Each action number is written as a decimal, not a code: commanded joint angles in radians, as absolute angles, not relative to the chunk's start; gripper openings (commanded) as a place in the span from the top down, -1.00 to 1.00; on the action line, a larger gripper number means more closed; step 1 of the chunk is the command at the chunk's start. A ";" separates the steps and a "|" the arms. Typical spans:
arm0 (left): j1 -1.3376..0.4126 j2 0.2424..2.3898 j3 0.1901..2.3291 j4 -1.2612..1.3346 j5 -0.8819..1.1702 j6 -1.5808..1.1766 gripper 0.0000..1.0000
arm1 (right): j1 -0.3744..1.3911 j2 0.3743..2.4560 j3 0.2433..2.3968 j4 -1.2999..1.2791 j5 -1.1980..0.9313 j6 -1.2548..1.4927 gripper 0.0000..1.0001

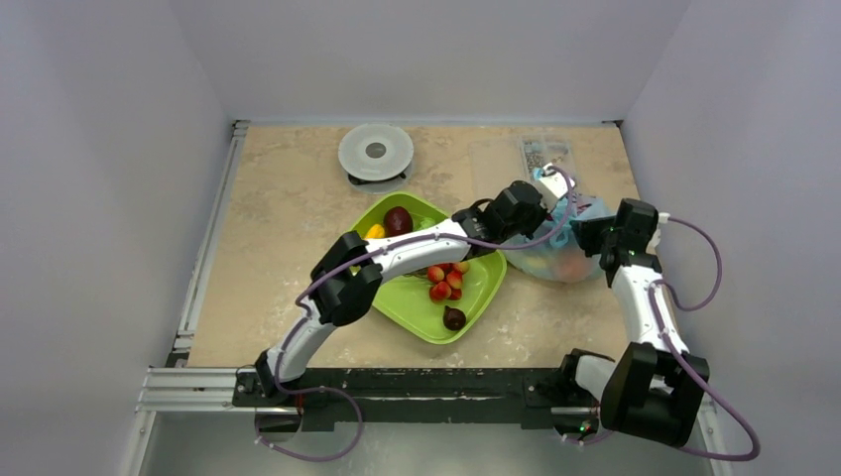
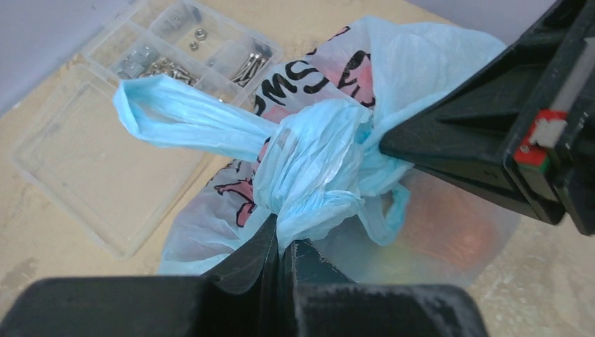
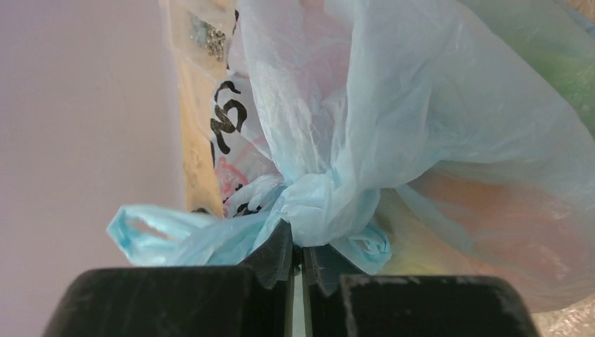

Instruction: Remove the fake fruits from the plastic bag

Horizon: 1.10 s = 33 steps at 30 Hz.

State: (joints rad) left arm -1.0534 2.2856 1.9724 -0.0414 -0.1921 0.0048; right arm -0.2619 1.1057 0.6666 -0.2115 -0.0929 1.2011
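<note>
The light-blue plastic bag [image 1: 560, 253] lies right of the green tray [image 1: 491, 288], its handles tied in a knot [image 2: 316, 158]. My left gripper [image 2: 286, 246] is shut on a fold at the underside of that knot. My right gripper [image 3: 298, 247] is also shut on the knot [image 3: 319, 207], from the opposite side, and shows in the left wrist view as a black wedge [image 2: 384, 146]. An orange fruit [image 2: 449, 225] shows through the film, with a green shape [image 3: 561, 49] beside it. On the tray lie a dark red fruit [image 1: 398, 220], a yellow one [image 1: 375, 232] and a dark purple-brown one [image 1: 454, 317].
A cluster of small red berries [image 1: 446, 283] sits mid-tray. A clear compartment box of screws [image 1: 547, 154] stands just behind the bag. A round grey disc [image 1: 375, 152] rests at the back centre. Walls close in on three sides.
</note>
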 commanded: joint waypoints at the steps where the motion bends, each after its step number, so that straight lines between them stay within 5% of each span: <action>1: -1.018 2.109 1.828 0.153 -0.159 -0.228 1.00 | -0.295 1.088 0.794 -0.295 -0.033 1.225 1.00; 7: -0.927 2.028 1.604 0.299 -0.100 -0.535 1.00 | -0.510 0.997 0.882 -0.524 0.168 1.152 1.00; 15: -0.881 1.996 1.423 0.450 -0.009 -0.758 1.00 | -0.692 1.035 0.688 -0.376 -0.207 1.156 1.00; 17: -0.881 2.001 1.439 0.421 0.030 -0.764 1.00 | -0.692 1.042 0.726 -0.382 -0.203 1.078 0.88; 21: -0.880 2.009 1.475 0.373 0.093 -0.755 1.00 | -0.620 1.015 0.834 -0.452 -0.089 0.899 0.29; 24: -0.881 2.008 1.536 0.262 0.125 -0.712 0.66 | -0.494 0.984 0.873 -0.477 -0.056 0.808 -0.07; 27: -0.891 1.970 1.575 0.139 0.093 -0.607 -0.01 | -0.442 0.953 0.913 -0.548 -0.080 0.749 -0.19; 29: -0.904 1.944 1.594 0.077 0.043 -0.504 -0.41 | -0.429 0.922 0.918 -0.546 -0.131 0.711 -0.48; 33: -0.941 1.933 1.654 0.008 -0.064 -0.298 -0.79 | -0.352 0.922 1.000 -0.584 -0.131 0.621 -0.59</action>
State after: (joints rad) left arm -0.9001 2.0094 1.5631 0.0948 0.0353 -0.5423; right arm -0.4129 0.9302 0.9081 -0.5400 -0.1215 0.7597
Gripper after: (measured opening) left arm 0.777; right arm 0.775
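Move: Both my hands are already shut on the knotted blue handles of the plastic bag. The knot sits about 2 cm ahead and 2 cm right of my left hand, and about 1 cm ahead and 2 cm left of my right, at finger height. From my left hand the red fruit in the bag lies some 6 cm back, 6 cm right and 9 cm lower; the screw box is roughly 15 cm ahead, 3 cm right and 15 cm below. I pull the knotted handles apart: my right hand goes about 9 cm right, rising, then backs off and dips, while my left hand draws some 5 cm left and rolls and tips down over 30 degrees. Then I open both grippers wide; my right hand lifts about 9 cm and comes back leftward, my left hand easing a little farther left. ##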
